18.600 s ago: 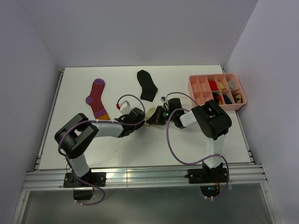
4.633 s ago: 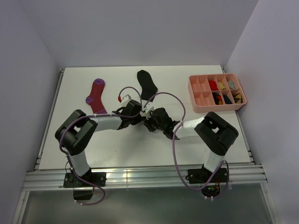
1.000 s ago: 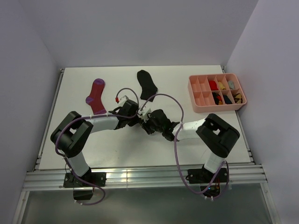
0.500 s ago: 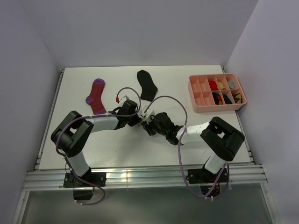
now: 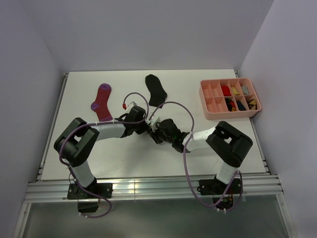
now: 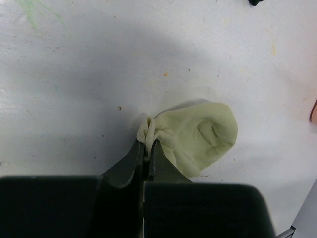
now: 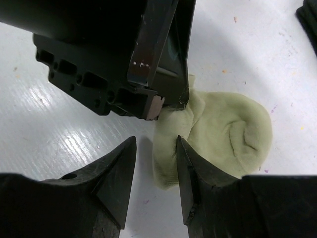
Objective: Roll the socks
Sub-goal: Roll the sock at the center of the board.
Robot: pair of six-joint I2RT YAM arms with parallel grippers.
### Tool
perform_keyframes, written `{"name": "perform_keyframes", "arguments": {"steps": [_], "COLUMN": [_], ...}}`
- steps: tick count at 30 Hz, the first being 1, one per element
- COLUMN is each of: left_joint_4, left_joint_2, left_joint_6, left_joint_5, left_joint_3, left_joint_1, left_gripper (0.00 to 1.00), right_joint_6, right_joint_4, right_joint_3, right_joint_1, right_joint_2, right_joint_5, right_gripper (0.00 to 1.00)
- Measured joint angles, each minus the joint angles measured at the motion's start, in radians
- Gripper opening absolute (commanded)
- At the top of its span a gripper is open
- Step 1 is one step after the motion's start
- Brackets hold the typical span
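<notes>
A small cream sock (image 6: pixel 198 136) lies bunched on the white table. My left gripper (image 6: pixel 146 144) is shut on a pinched fold at its left edge. In the right wrist view the same cream sock (image 7: pixel 223 131) sits just ahead of my right gripper (image 7: pixel 156 144), which is open. The sock's near edge lies between its fingers, against the right one. The left gripper (image 7: pixel 163 99) holds the sock from above there. In the top view both grippers (image 5: pixel 150 129) meet mid-table and hide the cream sock. The black sock (image 5: pixel 156 90) and the magenta sock (image 5: pixel 102 101) lie flat farther back.
A pink compartment tray (image 5: pixel 233 113) holding several small rolled items stands at the back right. The two arms' purple cables loop over the middle of the table. Side walls close in the table on the left and right.
Over the last second both grippers stay at the cream sock; the left one is still, while the right one has shifted slightly and is closing. Since the earliest frame the meeting point has moved a little left.
</notes>
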Motion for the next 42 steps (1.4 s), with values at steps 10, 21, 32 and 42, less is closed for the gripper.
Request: {"name": "perform_keyframes", "arguments": {"steps": [10, 21, 32, 42], "left_joint_4": [0.004, 0.039, 0.075, 0.153], "left_joint_2": [0.001, -0.015, -0.145, -0.143], "left_joint_6": [0.003, 0.006, -0.022, -0.043], "left_joint_5": [-0.001, -0.010, -0.072, -0.080], "left_joint_3": [0.000, -0.027, -0.158, -0.180], "left_joint_1": [0.008, 0.026, 0.009, 0.009], "left_gripper": [0.00, 0.57, 0.69, 0.69], "right_joint_6": [0.005, 0.098, 0.446, 0.724], "right_joint_4": [-0.034, -0.176, -0.294, -0.188], "right_joint_3": [0.054, 0.156, 0.280, 0.307], "right_joint_1": [0.004, -0.071, -0.341, -0.448], "right_joint_2": [0.061, 0.084, 0.201, 0.352], "right_joint_5": [0.064, -0.074, -0.607, -0.910], "right_gripper": [0.01, 0.00, 0.00, 0.00]}}
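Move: The light sock is pinched by its rolled edge in the left fingers, and its middle lies about 4 cm to their right, 1 cm ahead and 1 cm below. From the open right fingers, the light sock's middle is some 5 cm ahead, 1 cm right and 2 cm below. The black sock lies roughly 20 cm ahead of the left hand and 4 cm right; the red sock about 13 cm ahead and 22 cm left of it, both 2 cm below. Forward about 2 cm and slightly down, the right hand shuts on the light sock's rolled edge; the left, still pinching, shifts a centimetre forward-left, then opens, lifts and backs off left. Keeping its pinch, the right carries on forward and to the right, then eases back a little, rolling the wrist over by some 65 degrees until its fingers point mainly left. ##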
